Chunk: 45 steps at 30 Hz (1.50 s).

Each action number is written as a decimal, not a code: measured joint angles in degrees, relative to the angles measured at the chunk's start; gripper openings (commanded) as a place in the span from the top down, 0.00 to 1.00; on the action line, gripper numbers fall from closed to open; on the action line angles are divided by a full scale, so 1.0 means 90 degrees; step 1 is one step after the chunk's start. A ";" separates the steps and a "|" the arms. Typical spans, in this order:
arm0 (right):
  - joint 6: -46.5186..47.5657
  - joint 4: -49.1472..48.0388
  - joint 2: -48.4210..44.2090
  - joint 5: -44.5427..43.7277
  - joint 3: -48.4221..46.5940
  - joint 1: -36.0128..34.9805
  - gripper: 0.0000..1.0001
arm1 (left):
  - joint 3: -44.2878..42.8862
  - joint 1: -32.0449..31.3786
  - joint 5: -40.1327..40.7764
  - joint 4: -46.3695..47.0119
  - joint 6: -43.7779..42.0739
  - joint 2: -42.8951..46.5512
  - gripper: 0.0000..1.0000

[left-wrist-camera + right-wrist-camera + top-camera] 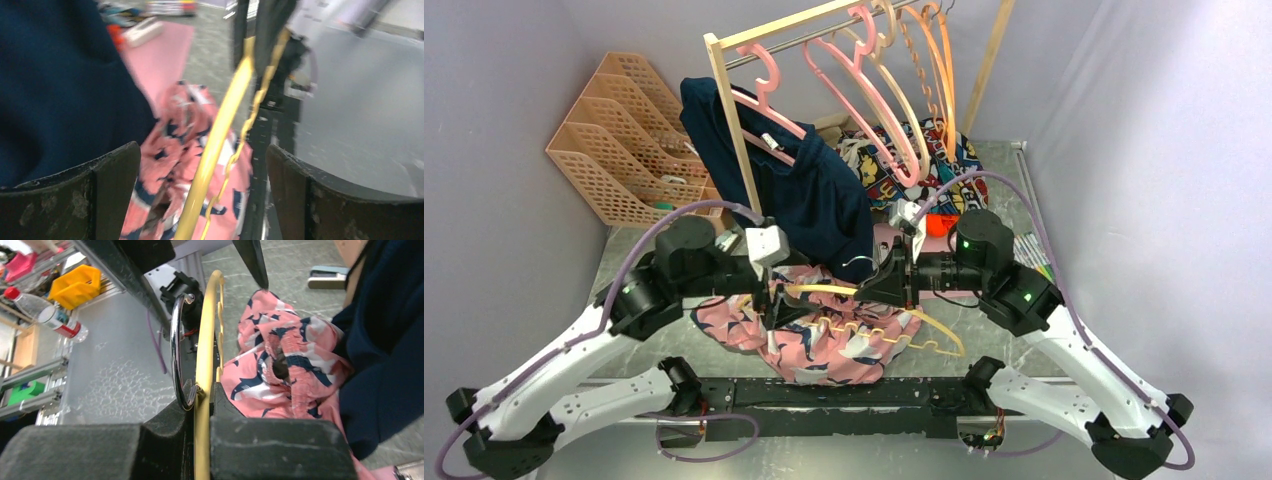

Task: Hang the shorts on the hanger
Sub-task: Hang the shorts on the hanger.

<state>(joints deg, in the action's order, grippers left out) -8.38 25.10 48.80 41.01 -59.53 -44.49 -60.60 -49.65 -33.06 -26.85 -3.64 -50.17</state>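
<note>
The salmon-pink shorts (819,345) with navy and white shapes lie crumpled on the table between the two arms. The pale yellow hanger (924,325) is held slanted high above them, its silver hook (174,350) beside my right fingers. My right gripper (202,400) is shut on the hanger (206,335) close to the hook. My left gripper (202,150) is open, its dark fingers (115,190) wide apart on either side of the hanger's bar (220,130) without touching it, with the shorts (170,150) below. In the top view, the left gripper (776,305) sits at the hanger's left end and the right gripper (886,285) near its middle.
A wooden rack (729,110) behind carries pink and orange hangers (864,90) and a navy garment (824,200) that hangs down to the shorts. A cartoon-print cloth (929,150) lies at the back. A peach file organiser (624,140) stands at the back left.
</note>
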 measured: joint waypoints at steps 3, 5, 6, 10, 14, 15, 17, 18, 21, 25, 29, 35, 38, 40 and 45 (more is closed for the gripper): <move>-0.0029 0.0202 -0.0199 -0.0413 0.0007 0.0000 1.00 | 0.0474 0.0000 0.1311 0.0182 0.0512 0.0714 0.01; -0.0066 0.0410 -0.0413 -0.0736 0.0010 0.0000 1.00 | 0.0874 0.0000 0.2222 0.0194 0.1039 0.1280 0.01; -0.0087 0.0508 -0.0525 -0.0874 0.0010 0.0000 1.00 | 0.1044 0.0000 0.2645 0.0153 0.1362 0.1547 0.01; -0.0182 0.0935 -0.0928 -0.1292 0.0019 0.0000 1.00 | 0.1251 0.0000 0.3861 -0.0257 0.2698 0.2059 0.01; -0.0223 0.1353 -0.1251 -0.1642 0.0100 0.0000 1.00 | 0.1438 0.0000 0.4517 -0.0828 0.3823 0.1875 0.05; -0.0223 0.1450 -0.1299 -0.1710 0.0114 0.0000 1.00 | 0.1496 0.0000 0.4617 -0.0981 0.4080 0.1756 0.07; -0.0226 0.1659 -0.1389 -0.1882 0.0124 0.0000 1.00 | 0.1651 0.0000 0.4777 -0.1243 0.4566 0.1491 0.09; -0.0228 0.1749 -0.1433 -0.1974 0.0124 0.0000 1.00 | 0.1756 0.0000 0.4828 -0.1362 0.4804 0.1360 0.11; -0.0236 0.1972 -0.1608 -0.2271 0.0129 0.0000 1.00 | 0.2016 0.0000 0.4869 -0.1581 0.5282 0.0998 0.13; -0.0243 0.2132 -0.1843 -0.2489 0.0129 0.0000 1.00 | 0.2237 0.0000 0.4884 -0.1690 0.5627 0.0695 0.17; -0.0240 0.2234 -0.1906 -0.2569 0.0129 0.0000 1.00 | 0.2351 0.0000 0.4918 -0.1632 0.5668 0.0549 0.26; -0.0245 0.2251 -0.1987 -0.2659 0.0129 0.0000 1.00 | 0.2511 0.0000 0.5013 -0.1355 0.5496 -0.0058 0.40; -0.0255 0.2246 -0.2047 -0.2657 0.0129 0.0000 1.00 | 0.2509 0.0000 0.5156 -0.1270 0.5399 -0.0471 0.40; -0.0255 0.2246 -0.2050 -0.2657 0.0129 0.0000 1.00 | 0.2509 0.0000 0.5226 -0.1214 0.5345 -0.0585 0.41; -0.0260 0.2246 -0.2062 -0.2657 0.0129 0.0000 1.00 | 0.2509 0.0000 0.5355 -0.0869 0.5207 -0.0488 0.38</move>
<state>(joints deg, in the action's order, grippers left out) -10.72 45.32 30.24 17.10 -58.37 -44.49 -38.02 -49.65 15.14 -34.68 43.22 -54.57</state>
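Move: The left end of the pink shorts' waistband, where my left hand is bound, lies about 9 cm ahead of that hand, 7 cm to its left and some 26 cm below. The middle of the yellow hanger is roughly 8 cm to my left hand's right, 2 cm back and about level with it. The navy garment hangs about 23 cm ahead and 4 cm left, some 12 cm lower. From my right hand, which holds the hanger, the waistband end is about 10 cm ahead, 16 cm left and 26 cm below. I swing my already open left hand left and forward off the hanger, then drop it about 21 cm towards the waistband's left end, turning the fingers from pointing right to pointing steeply down and forward and narrowing them partway. Meanwhile my right hand keeps its grip and carries the hanger about 9 cm to the right and slightly down, turning clockwise. ##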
